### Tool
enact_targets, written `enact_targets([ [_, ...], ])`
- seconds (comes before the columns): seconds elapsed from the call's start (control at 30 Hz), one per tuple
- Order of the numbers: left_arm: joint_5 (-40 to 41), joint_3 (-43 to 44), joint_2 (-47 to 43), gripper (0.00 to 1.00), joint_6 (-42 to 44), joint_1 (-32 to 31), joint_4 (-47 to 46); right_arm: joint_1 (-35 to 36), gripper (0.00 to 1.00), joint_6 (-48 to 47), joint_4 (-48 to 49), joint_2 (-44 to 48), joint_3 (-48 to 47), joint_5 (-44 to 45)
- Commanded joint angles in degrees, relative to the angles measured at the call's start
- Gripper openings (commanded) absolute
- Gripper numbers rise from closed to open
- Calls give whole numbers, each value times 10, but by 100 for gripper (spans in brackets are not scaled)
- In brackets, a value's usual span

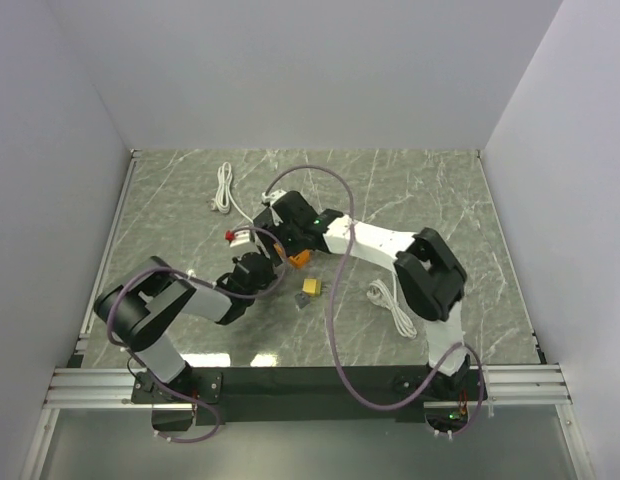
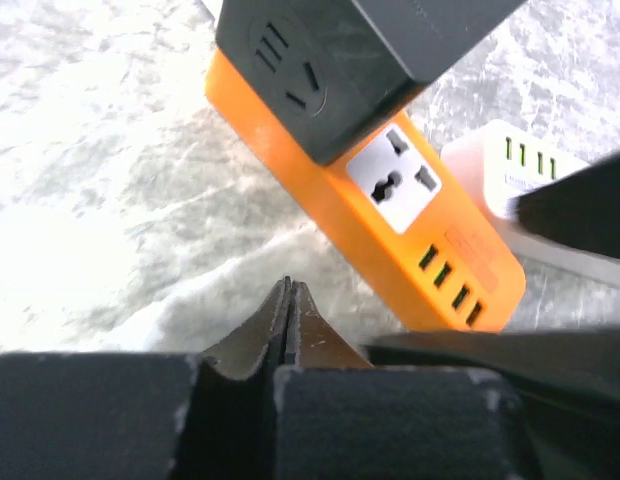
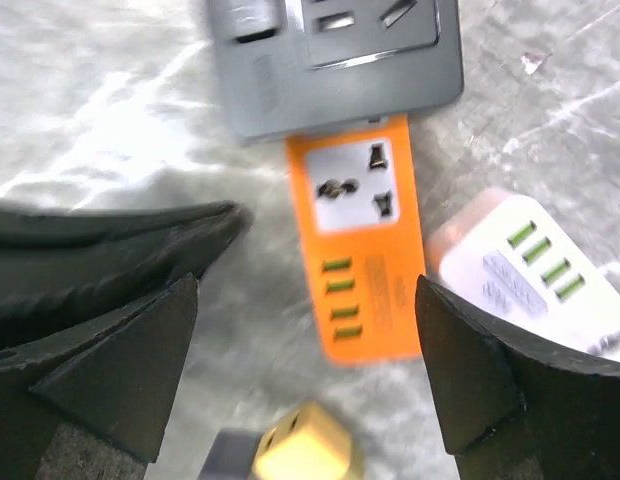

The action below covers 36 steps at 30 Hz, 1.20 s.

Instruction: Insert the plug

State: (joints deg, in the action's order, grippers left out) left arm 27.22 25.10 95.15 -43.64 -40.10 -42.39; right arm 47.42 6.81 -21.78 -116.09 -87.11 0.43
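Note:
An orange power strip (image 3: 355,250) lies on the marble table, also seen from above (image 1: 301,257). A dark grey plug block (image 3: 330,60) sits on its far end socket; the left wrist view shows this plug block (image 2: 340,60) too. My right gripper (image 3: 305,300) hangs open above the strip, its fingers on either side and touching nothing. It is under the arm in the top view (image 1: 290,242). My left gripper (image 2: 288,285) is shut and empty, just beside the strip's long side (image 1: 268,272).
A yellow adapter (image 3: 305,450) with a grey piece lies loose just past the strip's near end (image 1: 311,287). A white USB strip (image 3: 540,270) lies beside the orange one. White cables lie at the back left (image 1: 225,190) and the right (image 1: 390,305).

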Motion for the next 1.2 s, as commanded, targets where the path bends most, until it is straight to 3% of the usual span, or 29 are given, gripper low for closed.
enact_targets([
  [0.0,-7,-20,-43,0,20,-2,10,10,95,12,73,102,26,12],
  [0.23,-16,-66,-131,1,32,-2,33,9,96,4,89,203,91,67],
  [0.47,19,-121,-321,1,37,-2,114,13,95,46,142,346,263,67],
  [0.57,65,-133,-426,9,11,-1,201,26,91,69,181,392,335,66],
  [0.7,77,-143,-536,39,-2,0,285,50,81,87,217,433,404,82],
  [0.77,67,-146,-576,46,5,-1,290,63,72,101,237,446,437,84],
  [0.9,14,-162,-599,50,37,-1,256,89,66,127,277,441,478,83],
  [1.17,-40,-172,-539,51,77,-10,163,130,64,159,311,378,506,109],
])
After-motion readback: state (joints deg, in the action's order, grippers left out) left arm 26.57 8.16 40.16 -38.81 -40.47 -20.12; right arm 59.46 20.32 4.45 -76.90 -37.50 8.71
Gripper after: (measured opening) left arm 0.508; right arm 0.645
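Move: The right hand, wide open and clear of the black adapter, has the grey plug about 13 cm back, 6 cm to its right and 5 cm below. The yellow plug is some 3 cm farther out and 3 cm right of the grey one; the orange strip lies almost under the hand, and the adapter on it about 5 cm ahead and 3 cm left. For the shut left hand, the grey plug is about 8 cm back and 8 cm right, slightly lower. Up first, some 12 cm off the adapter and orange strip, then back about 14 cm and to its right, sinking about 10 cm, the right hand swings over to the grey plug, its left side rising some 15 degrees and its fingers closing partway, still empty. The left hand draws up, back and left from the strip, tips its fingers up and opens halfway, easing down slightly last. ##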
